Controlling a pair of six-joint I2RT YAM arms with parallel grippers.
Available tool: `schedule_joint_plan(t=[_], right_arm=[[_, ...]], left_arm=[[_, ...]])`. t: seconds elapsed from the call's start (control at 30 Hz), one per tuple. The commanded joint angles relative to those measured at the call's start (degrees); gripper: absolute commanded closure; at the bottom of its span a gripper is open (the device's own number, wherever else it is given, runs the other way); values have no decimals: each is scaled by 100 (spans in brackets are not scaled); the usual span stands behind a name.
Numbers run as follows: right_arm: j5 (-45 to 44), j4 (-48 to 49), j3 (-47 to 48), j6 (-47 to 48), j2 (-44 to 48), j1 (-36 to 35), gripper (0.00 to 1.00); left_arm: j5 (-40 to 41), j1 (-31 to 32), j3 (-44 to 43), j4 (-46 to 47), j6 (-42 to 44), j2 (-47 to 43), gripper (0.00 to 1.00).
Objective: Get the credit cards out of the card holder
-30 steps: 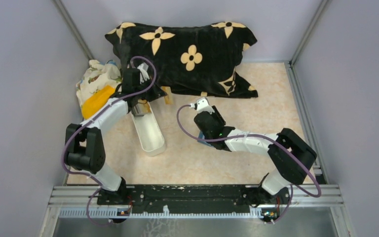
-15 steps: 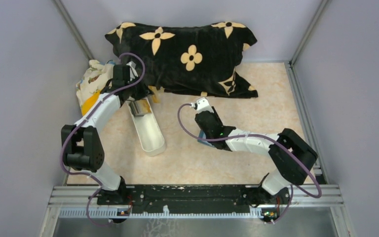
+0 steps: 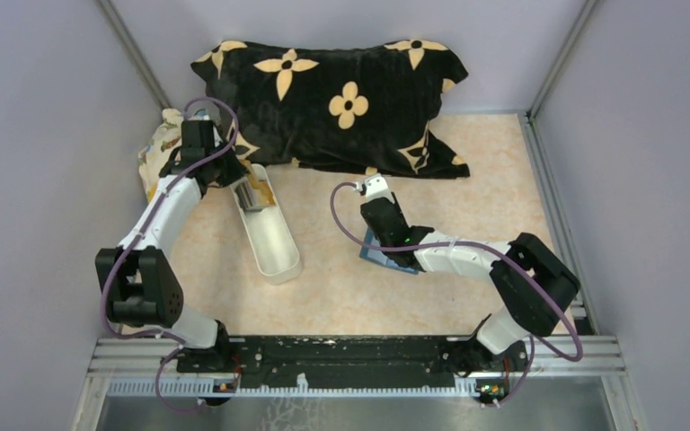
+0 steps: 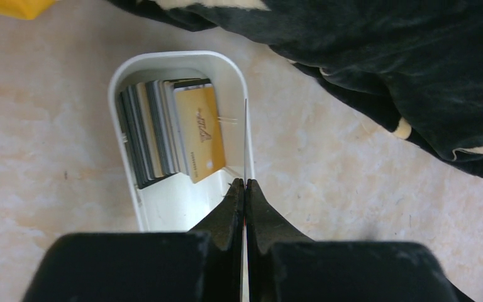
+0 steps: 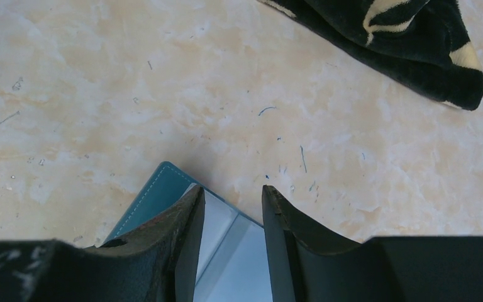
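Note:
My left gripper (image 4: 245, 182) is shut on one thin credit card (image 4: 246, 138), seen edge-on, held over the right rim of a long white tray (image 4: 179, 56). Several more cards (image 4: 170, 135), dark, silvery and tan, stand stacked in the tray's far end. In the top view the left gripper (image 3: 241, 180) is at the tray's (image 3: 274, 247) far end, by the pillow. My right gripper (image 5: 233, 192) is open, its jaws over the blue-teal card holder (image 5: 151, 192), which lies on the table with a pale inner pocket showing. In the top view the holder (image 3: 382, 258) lies under my right gripper (image 3: 373, 224).
A black pillow with tan flowers (image 3: 341, 99) lies along the back; its edge shows in the left wrist view (image 4: 383, 69) and its corner in the right wrist view (image 5: 415, 44). A patterned cloth with a yellow thing (image 3: 163, 157) sits at the back left. Grey walls enclose three sides.
My left arm has swung to the left, still shut on the card, uncovering the tray's far end. My right gripper has shifted slightly, and more of the blue holder shows.

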State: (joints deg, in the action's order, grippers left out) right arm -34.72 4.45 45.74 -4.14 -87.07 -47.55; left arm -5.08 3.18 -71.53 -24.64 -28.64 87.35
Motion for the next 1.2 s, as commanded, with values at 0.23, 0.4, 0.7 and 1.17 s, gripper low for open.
schedule_joint_plan(t=[0.23, 0.4, 0.7, 1.17], right_arm=[[-15, 75, 23, -62, 8, 9, 61], [-51, 74, 5, -28, 1, 22, 61], [-40, 91, -12, 24, -31, 29, 61], [85, 6, 67, -2, -214, 31, 62]], left_arm=[[-463, -309, 216, -195, -36, 320, 100], [-744, -318, 282, -3, -238, 598, 100], [-701, -319, 718, 837, -722, 789, 100], [-279, -472, 498, 970, -608, 1198, 100]])
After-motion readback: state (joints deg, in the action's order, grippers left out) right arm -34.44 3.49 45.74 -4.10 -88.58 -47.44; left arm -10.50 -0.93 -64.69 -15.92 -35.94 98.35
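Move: The left hand still pinches a gold card, seen edge-on. The row of standing cards it is being taken to has its middle about 3 cm ahead, 2 cm left and 14 cm below; the gold card at the row's right end is roughly 3 cm ahead and 1 cm right. The white tray's middle lies some 5 cm back and 2 cm right, the yellow object about 17 cm left and 3 cm ahead. From the right hand the row is roughly 31 cm left, 3 cm ahead. Down, almost straight, the left hand sinks about 10 cm towards the right end of the card row in the tray. It first drifts a little left and then returns, easing back and then forward again on the way. The fingers tip some 10 degrees farther down and the hand's left side dips; they stay shut on the gold card. ##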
